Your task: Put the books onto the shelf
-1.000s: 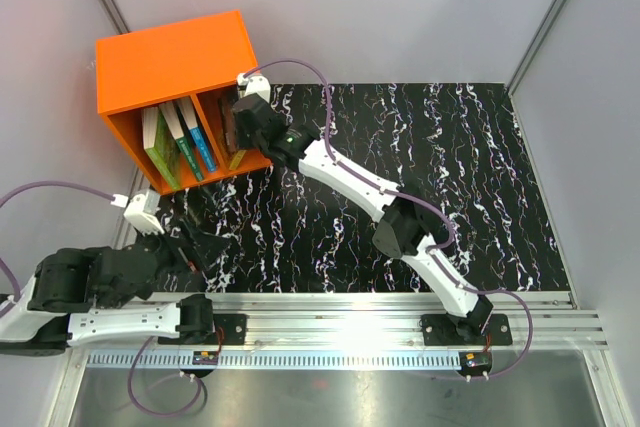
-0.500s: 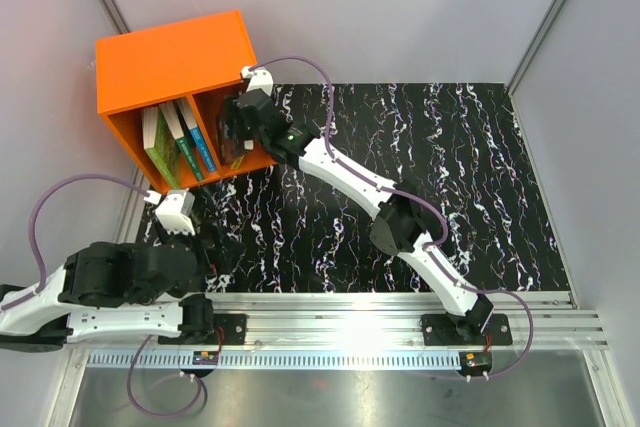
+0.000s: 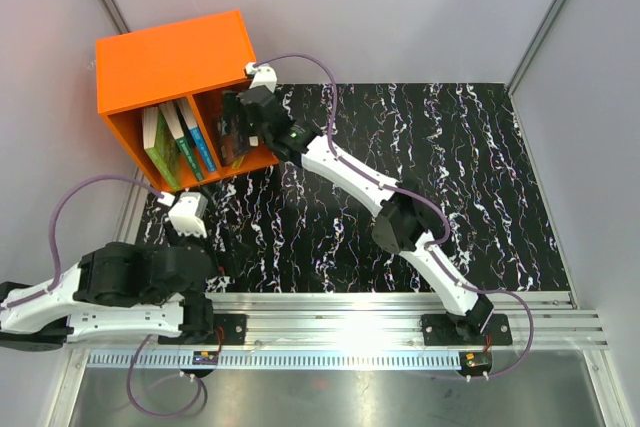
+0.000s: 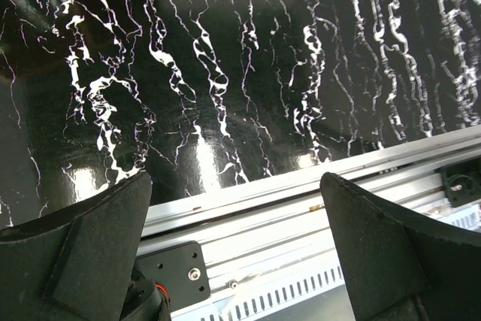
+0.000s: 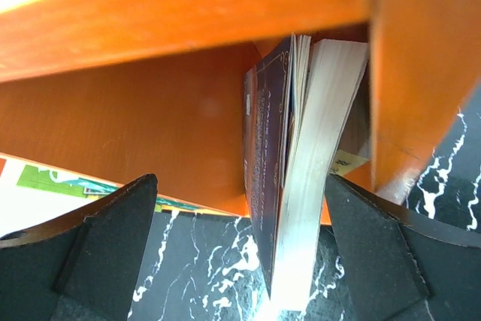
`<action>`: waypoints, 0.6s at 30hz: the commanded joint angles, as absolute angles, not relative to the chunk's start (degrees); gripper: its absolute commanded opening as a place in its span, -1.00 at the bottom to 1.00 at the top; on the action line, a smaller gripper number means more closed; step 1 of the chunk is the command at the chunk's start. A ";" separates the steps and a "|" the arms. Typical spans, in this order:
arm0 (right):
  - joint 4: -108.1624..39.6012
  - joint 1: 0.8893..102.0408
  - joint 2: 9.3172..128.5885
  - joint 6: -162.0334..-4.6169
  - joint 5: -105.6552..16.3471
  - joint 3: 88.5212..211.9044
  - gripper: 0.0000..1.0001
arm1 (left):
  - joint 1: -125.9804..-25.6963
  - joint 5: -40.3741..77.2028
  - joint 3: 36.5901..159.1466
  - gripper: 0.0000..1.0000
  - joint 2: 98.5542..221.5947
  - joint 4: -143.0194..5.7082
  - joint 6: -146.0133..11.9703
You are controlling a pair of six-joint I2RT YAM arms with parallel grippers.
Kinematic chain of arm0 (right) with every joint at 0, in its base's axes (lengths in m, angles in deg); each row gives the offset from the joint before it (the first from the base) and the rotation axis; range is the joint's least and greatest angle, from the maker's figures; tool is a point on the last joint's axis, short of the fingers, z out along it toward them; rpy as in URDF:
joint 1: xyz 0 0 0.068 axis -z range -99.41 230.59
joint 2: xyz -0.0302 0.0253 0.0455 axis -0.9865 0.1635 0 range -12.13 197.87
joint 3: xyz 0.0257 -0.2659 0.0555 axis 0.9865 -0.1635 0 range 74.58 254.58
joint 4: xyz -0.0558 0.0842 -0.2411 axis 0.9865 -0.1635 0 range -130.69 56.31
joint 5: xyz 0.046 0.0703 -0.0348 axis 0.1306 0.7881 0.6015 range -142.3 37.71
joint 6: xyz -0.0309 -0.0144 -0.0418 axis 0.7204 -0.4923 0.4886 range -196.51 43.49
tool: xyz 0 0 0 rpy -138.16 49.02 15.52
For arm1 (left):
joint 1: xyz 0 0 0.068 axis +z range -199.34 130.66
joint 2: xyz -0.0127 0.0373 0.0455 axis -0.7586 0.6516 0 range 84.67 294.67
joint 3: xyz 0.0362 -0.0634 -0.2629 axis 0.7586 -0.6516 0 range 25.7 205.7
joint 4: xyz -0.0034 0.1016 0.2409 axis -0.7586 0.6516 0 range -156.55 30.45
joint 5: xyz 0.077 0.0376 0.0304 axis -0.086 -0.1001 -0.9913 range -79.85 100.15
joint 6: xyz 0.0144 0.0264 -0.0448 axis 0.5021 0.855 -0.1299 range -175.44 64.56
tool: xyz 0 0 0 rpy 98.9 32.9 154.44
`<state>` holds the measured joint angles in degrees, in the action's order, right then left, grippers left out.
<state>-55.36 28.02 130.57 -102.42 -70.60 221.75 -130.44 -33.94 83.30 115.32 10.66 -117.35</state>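
Note:
The orange shelf [image 3: 170,59] stands at the far left corner, its openings facing the mat. Three books [image 3: 178,143] with green and blue covers lean in its left compartment. In the right compartment stands a dark-covered book [image 5: 264,186] beside a pale block of pages [image 5: 316,186], both sticking out over the mat. My right gripper [image 3: 232,135] [image 5: 240,186] is open at that compartment's mouth, one finger on each side of these books, gripping nothing. My left gripper [image 3: 212,250] [image 4: 234,180] is open and holds nothing, well above the mat's near edge.
The black marbled mat [image 3: 420,177] covers the table. An aluminium rail [image 4: 301,201] runs along the near edge under my left gripper. Grey walls enclose the cell on the left, back and right.
My right gripper has opened wide and let go of the book in the right compartment. My left arm has come down a little and its gripper has turned.

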 commanded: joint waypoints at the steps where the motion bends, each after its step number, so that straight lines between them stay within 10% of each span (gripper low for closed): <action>1: -53.28 28.74 124.20 -103.23 -70.49 219.96 1.00 | -130.37 -34.23 82.21 0.97 116.92 6.93 -116.26; 18: -52.14 28.74 109.44 -98.92 -75.85 206.51 0.99 | -130.29 -33.53 82.21 0.97 119.03 4.20 -116.61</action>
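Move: The just-released A Tale of Two Cities book stands in the shelf's right compartment, its middle some 6 cm ahead of the open right hand, 2 cm left and 9 cm below. The shelf's right wall is about 5 cm ahead and 5 cm to the hand's right; the blue book is some 6 cm ahead and 11 cm left. From the left hand, the Tale book lies roughly 34 cm ahead, 1 cm left and 8 cm lower. The right hand, fingers still wide open, backs away from the book, rising 8 cm and swinging 5 cm right. ##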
